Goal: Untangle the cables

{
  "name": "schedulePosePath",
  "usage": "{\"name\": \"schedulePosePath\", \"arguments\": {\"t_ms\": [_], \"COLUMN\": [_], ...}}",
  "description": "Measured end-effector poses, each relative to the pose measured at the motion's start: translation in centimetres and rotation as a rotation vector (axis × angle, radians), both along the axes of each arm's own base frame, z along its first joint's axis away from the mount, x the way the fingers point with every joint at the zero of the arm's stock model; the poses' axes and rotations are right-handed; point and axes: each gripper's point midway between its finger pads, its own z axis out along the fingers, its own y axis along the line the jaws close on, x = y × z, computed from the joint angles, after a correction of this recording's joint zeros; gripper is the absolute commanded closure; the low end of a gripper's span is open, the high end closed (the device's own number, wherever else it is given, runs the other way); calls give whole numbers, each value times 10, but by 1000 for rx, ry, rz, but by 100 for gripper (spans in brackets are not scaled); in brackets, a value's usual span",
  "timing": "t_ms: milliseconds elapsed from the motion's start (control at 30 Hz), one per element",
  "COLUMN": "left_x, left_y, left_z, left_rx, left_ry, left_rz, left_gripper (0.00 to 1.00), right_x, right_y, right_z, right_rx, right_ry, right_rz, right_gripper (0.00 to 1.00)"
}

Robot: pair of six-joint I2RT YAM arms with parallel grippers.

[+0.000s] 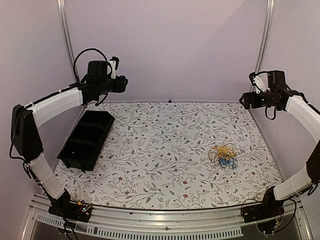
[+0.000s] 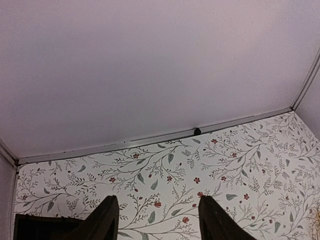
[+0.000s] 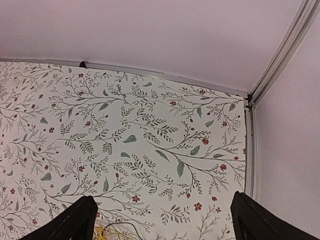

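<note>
The cables (image 1: 224, 155) lie as one small tangle of yellow, blue and pale wires on the floral table cover, right of centre. A yellow edge of the cables (image 3: 111, 232) shows at the bottom of the right wrist view. My right gripper (image 1: 244, 100) hangs high at the back right, well above and behind the tangle; its jaws (image 3: 160, 217) stand wide open with nothing between them. My left gripper (image 1: 125, 82) is raised at the back left, far from the cables. In the left wrist view the left gripper (image 2: 159, 217) is open over bare cover.
A black divided tray (image 1: 86, 139) lies on the left side of the table, below the left arm. A corner of that tray (image 2: 35, 226) shows in the left wrist view. Pale walls and metal frame posts (image 1: 263, 37) enclose the back and sides.
</note>
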Motion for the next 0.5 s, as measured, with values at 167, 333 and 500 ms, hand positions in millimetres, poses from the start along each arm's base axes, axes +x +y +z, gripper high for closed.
{"name": "schedulePosePath", "arguments": {"t_ms": [167, 333, 500], "left_x": [-13, -52, -103], "left_y": [-58, -135, -196], "left_z": [-13, -26, -45], "left_rx": [18, 25, 40], "left_ry": [0, 6, 29], "left_rz": [-172, -390, -587], "left_gripper": [39, 40, 38], "right_x": [-6, -18, -42], "right_y": [-3, 6, 18], "right_z": [-15, -29, -67], "right_rx": [-6, -18, -27], "right_ry": [41, 87, 190], "right_rz": [31, 133, 263], "right_gripper": [1, 1, 1]}}
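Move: The tangled cables, yellow with blue, lie on the table about 12 cm back from the right hand, some 6 cm to its left and 26 cm below. From the left hand the same tangle is far off, roughly 50 cm to the right, 20 cm back and 30 cm down; the black tray stands about 20 cm to the left of that hand, 15 cm back and 27 cm lower. The left hand sweeps quickly right, some 20 cm, and draws back about half as far with a slight sinking, away from the black tray and towards the cables, while its wrist swings about 35 degrees clockwise and its fingers stay part open. The right hand, already wide open, starts slowly, then sinks about 7 cm and draws back roughly 4 cm towards the tangle, tipping its fingers further down and turning some 15 degrees counter-clockwise; neither hand touches anything yet. ##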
